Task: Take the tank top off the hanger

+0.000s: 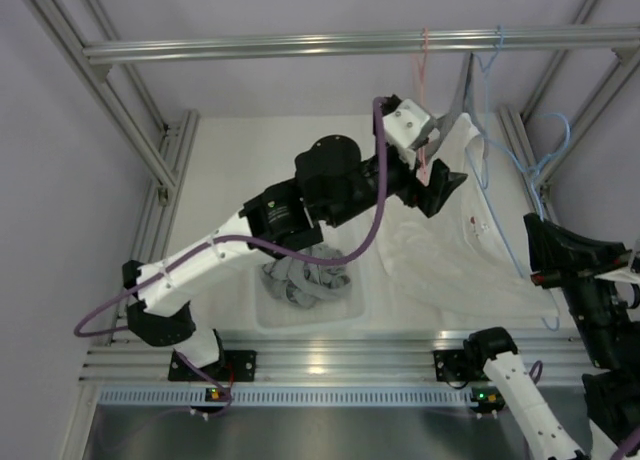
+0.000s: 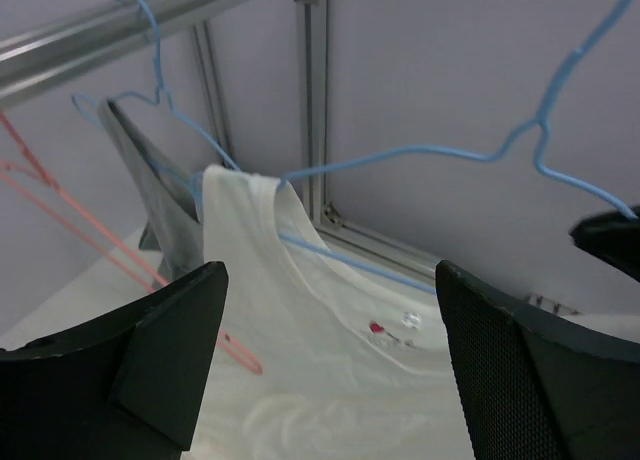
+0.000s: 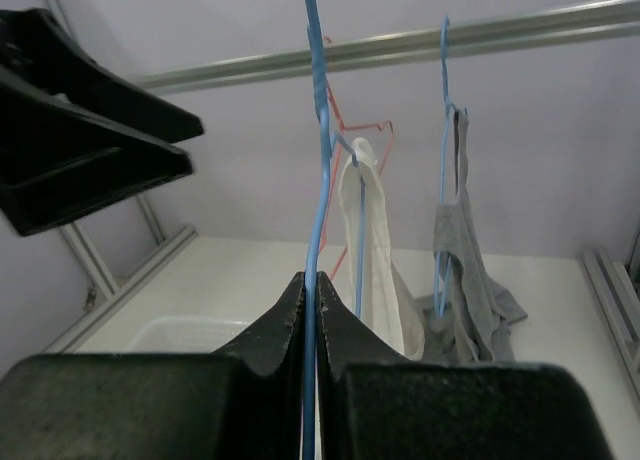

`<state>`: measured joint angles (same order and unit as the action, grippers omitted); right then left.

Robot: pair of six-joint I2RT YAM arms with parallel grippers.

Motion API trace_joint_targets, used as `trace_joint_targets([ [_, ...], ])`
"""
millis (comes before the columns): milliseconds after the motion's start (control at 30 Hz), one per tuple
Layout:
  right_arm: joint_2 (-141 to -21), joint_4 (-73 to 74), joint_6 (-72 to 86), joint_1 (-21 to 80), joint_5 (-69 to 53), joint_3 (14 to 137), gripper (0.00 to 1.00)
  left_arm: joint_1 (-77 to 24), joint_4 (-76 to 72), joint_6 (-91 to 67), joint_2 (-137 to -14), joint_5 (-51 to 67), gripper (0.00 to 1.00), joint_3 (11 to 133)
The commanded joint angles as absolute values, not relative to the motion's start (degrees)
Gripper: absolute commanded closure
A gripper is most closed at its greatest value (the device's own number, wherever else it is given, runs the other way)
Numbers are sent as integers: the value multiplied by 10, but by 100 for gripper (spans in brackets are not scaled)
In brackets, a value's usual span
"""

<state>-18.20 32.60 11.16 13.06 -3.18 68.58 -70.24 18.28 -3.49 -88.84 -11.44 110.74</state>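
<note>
The white tank top point(image 2: 320, 380) hangs by one strap point(image 2: 240, 190) from a blue wire hanger point(image 2: 430, 155), and its body hangs down in the air. My left gripper point(image 2: 330, 275) is open, still short of the cloth and not touching it. From above, the left gripper point(image 1: 448, 190) sits at the top's upper left edge. My right gripper point(image 3: 318, 278) is shut on the blue hanger's wire point(image 3: 318, 180). In the top view the right gripper point(image 1: 533, 248) is at the table's right side.
A grey tank top point(image 3: 460, 260) hangs on a second blue hanger point(image 3: 444, 130) from the rail point(image 1: 350, 46). A bare pink hanger point(image 2: 60, 220) hangs beside it. A clear bin point(image 1: 345, 315) holding grey clothes point(image 1: 305, 280) stands at the near middle. Frame posts line both sides.
</note>
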Motion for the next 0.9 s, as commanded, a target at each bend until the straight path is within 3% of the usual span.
trace_joint_targets([
  [0, -173, 374, 119, 123, -47, 743, 100, -702, 149, 60, -978, -126, 11, 1219],
  [133, -170, 402, 120, 122, -44, 773, 100, -692, 149, 94, -1048, -145, 14, 1275],
  [267, -170, 417, 115, 122, -45, 797, 100, -647, 142, 74, -1057, -41, 14, 1263],
  [400, -175, 422, 113, 123, -51, 812, 100, -643, 118, 87, -1061, -37, 14, 1236],
  [600, -182, 422, 118, 123, -81, 818, 100, -635, 94, 88, -1075, -33, 25, 1229],
  [767, -186, 421, 114, 122, -79, 820, 100, -628, 88, 66, -1078, -3, 24, 1225],
  [800, -188, 421, 114, 123, -81, 820, 100, -628, 86, 64, -1077, -3, 26, 1224],
  [867, -189, 422, 113, 122, -85, 822, 100, -628, 80, 62, -1077, 16, 39, 1225],
])
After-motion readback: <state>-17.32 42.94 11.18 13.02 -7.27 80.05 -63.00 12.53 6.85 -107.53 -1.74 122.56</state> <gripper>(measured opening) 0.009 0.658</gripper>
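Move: The white tank top's far shoulder strap, on the blue hanger held by the right hand, lies about 12 cm ahead of the left hand, 9 cm to its right and 3 cm lower. The pink hanger is some 15 cm ahead, level sideways and about 3 cm lower; the grey tank top hangs roughly 22 cm ahead, 12 cm right and 4 cm lower. From the right hand, the strap is about 25 cm ahead, 4 cm left and 5 cm higher. The white tank top's far strap is met by the left hand, which swings forward and to the right, sinking about 4 cm, then stops with its wide fingers astride the strap and starts narrowing them, still far from shut. Meanwhile the right hand keeps its pinch on the blue hanger's near side and draws it back about 5 cm, rising slightly. ##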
